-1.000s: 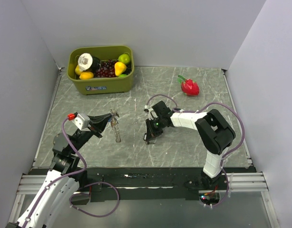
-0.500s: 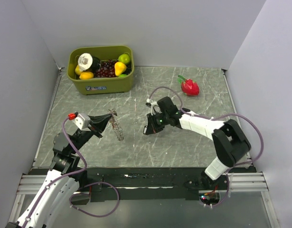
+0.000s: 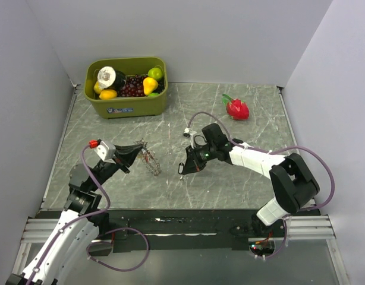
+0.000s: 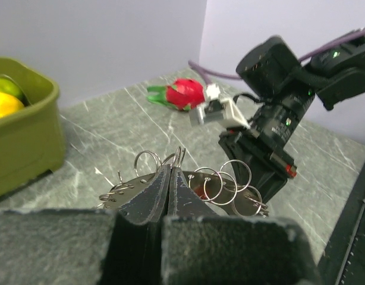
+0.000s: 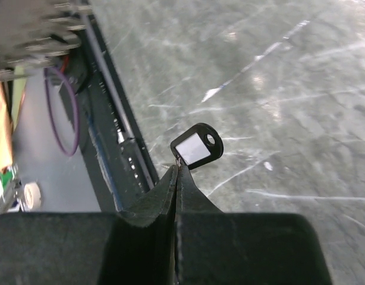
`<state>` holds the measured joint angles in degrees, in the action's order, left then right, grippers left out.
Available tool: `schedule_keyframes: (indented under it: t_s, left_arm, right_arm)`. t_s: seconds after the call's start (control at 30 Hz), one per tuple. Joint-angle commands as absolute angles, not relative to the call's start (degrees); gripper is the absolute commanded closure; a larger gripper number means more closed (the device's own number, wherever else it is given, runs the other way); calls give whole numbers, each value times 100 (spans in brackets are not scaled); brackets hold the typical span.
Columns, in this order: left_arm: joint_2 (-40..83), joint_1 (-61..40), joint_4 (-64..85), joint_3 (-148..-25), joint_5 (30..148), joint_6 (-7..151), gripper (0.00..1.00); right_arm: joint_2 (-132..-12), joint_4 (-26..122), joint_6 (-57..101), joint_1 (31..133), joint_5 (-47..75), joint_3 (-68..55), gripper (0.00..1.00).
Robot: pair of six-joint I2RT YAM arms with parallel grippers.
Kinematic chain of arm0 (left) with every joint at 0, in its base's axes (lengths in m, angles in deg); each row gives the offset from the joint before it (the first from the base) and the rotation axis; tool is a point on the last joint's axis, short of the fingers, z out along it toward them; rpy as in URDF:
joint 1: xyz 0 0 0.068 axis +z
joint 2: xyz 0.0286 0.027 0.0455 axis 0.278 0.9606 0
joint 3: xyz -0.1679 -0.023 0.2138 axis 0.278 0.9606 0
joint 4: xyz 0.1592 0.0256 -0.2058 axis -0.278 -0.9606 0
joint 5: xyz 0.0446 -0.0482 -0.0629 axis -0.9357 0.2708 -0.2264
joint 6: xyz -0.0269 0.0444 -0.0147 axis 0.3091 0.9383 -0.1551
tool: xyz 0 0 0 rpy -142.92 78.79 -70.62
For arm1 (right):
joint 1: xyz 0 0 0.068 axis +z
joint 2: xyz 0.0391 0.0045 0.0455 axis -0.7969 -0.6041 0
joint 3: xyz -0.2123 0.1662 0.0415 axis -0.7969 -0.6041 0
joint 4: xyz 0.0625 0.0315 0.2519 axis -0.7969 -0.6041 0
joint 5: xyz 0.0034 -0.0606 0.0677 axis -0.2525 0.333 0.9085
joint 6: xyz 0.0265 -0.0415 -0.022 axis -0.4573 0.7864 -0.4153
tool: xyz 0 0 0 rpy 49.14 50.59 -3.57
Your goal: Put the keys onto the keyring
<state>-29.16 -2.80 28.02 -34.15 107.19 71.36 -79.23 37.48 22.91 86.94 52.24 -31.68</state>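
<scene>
My left gripper [image 4: 171, 169] is shut on the keyring [image 4: 227, 181], a thin metal plate that carries several wire rings. In the top view this gripper [image 3: 137, 148] sits left of centre, and the keyring [image 3: 150, 161] hangs from its tip toward the table. My right gripper [image 5: 178, 168] is shut on the blade of a small key [image 5: 197, 146] with a black plastic head and a white label. The head sticks out beyond the fingertips, above the table. From above, the right gripper [image 3: 184, 171] is a short way right of the keyring. No other keys show.
A green bin [image 3: 126, 105] of toy fruit stands at the back left. A red dragon-fruit toy [image 3: 236, 108] lies at the back right. The black rail of the table's front edge [image 5: 111, 160] runs just below the right gripper.
The right arm has lifted its gripper higher above the table, its jaws still shut on the key. The left gripper shifted slightly right, and the keyring swung with it.
</scene>
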Motion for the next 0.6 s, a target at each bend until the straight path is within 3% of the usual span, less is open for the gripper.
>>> schedule_keyframes:
  t_s: [0.0,0.3,0.5,0.57]
  left_arm:
    - [-2764,-276,3439,-3449,11124,6916,99]
    - [-1947,-801,3291,-3694,11336,7002,99]
    - [-1498,-1943,3080,-3844,10370,7898,99]
    - [-1340,-2077,3132,-3862,10412,8057,99]
  right_arm:
    - [-7533,3638,2605,8685,5462,-3029,100]
    - [-7745,1500,2683,8702,3001,-1947,100]
    - [-7068,1790,2738,8703,2921,-2237,100]
    - [-7269,1763,2833,8685,3453,-2202,100]
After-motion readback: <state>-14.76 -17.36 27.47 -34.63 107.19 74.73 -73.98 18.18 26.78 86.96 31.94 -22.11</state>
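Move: The left fingers still hold the keyring, its middle hanging some 7 cm below them and about 2 cm to their right, level fore and aft. The black key tag in the right fingers is about 13 cm right of the left hand and some 18 cm lower, about as far forward. From the right hand, the keyring's middle is roughly 12 cm left and 11 cm up, level fore and aft. Both grips stay shut, the left on the keyring and the right on the key tag. The left hand carries the keyring right and down towards the tag, about 6.5 cm each way and quickening, while its fingers tip down and turn clockwise. After a slight dip back, the right hand draws the tag right and forward, then up, its fingers tipping some 15 degrees further down. ##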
